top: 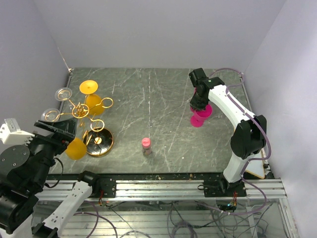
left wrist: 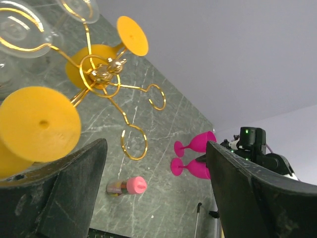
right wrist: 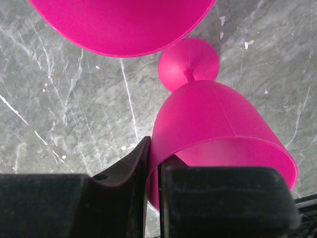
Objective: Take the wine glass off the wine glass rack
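The gold wine glass rack (top: 80,110) stands at the left on its round shiny base (top: 99,141); the left wrist view shows its hub (left wrist: 104,72). Two orange wine glasses hang from it, one at the back (top: 90,94) and one at the front (top: 76,148), whose foot (left wrist: 39,124) shows just above my left finger. Two clear glasses (top: 63,93) hang on the left arms. My left gripper (top: 67,136) (left wrist: 156,146) is open beside the front orange glass, holding nothing. My right gripper (top: 200,105) (right wrist: 156,151) pinches the rim of a pink wine glass (right wrist: 218,124) standing upright.
A second pink glass (right wrist: 124,25) (left wrist: 198,143) stands right beside the gripped one (left wrist: 193,167). A small bottle with a pink cap (top: 146,145) (left wrist: 128,186) stands near the table's front middle. Walls close the left, back and right sides.
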`<action>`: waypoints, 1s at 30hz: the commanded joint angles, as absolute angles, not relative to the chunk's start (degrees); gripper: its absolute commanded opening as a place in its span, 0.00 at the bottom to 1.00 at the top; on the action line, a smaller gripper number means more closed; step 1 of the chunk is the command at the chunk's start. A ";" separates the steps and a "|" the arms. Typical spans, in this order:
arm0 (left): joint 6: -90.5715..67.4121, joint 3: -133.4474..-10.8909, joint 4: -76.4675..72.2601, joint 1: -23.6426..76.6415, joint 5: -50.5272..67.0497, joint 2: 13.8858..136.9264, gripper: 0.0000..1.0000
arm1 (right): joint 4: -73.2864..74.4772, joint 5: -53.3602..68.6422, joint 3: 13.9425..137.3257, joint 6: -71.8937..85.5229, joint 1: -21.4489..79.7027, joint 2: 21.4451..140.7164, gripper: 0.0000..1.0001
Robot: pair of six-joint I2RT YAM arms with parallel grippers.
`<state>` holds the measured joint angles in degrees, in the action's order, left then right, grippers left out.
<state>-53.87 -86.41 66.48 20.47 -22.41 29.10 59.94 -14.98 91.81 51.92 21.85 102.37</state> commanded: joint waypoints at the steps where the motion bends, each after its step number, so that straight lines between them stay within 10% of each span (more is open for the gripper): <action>1: -58.81 -86.07 70.99 20.57 -27.63 27.44 0.88 | 59.69 -16.18 92.57 52.54 21.75 100.75 0.14; 23: -76.52 -86.16 85.61 20.57 -38.17 31.02 0.68 | 57.76 -18.24 93.85 49.27 24.34 92.72 0.97; 30: -80.26 -84.61 85.68 20.54 -40.18 30.51 0.72 | 58.56 -26.47 95.85 46.97 27.38 88.68 1.00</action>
<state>-77.52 -84.29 85.03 20.47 -36.29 30.59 58.98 -21.63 93.73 49.01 26.55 91.57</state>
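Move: My right fingers pinch the near rim of the second pink wine glass, which stands with its middle 4 cm to my right and 5 below; the first pink glass is 8 cm ahead, 3 right. My empty left hand has the near yellow wine glass about 2 cm ahead, 7 left, 15 below. The clear glass hangs some 7 cm beyond and 5 left of it; the far yellow glass, about 18 beyond and 9 right. I open my right fingers wide, free the pink glass's rim, and lift that hand about 8 cm almost straight up, fingers tipping slightly forward. Meanwhile my left hand sinks some 6 cm and drifts left towards the near yellow wine glass, turning counter-clockwise some 20 degrees and tipping down, its fingers narrowing part-way without touching the glass. ##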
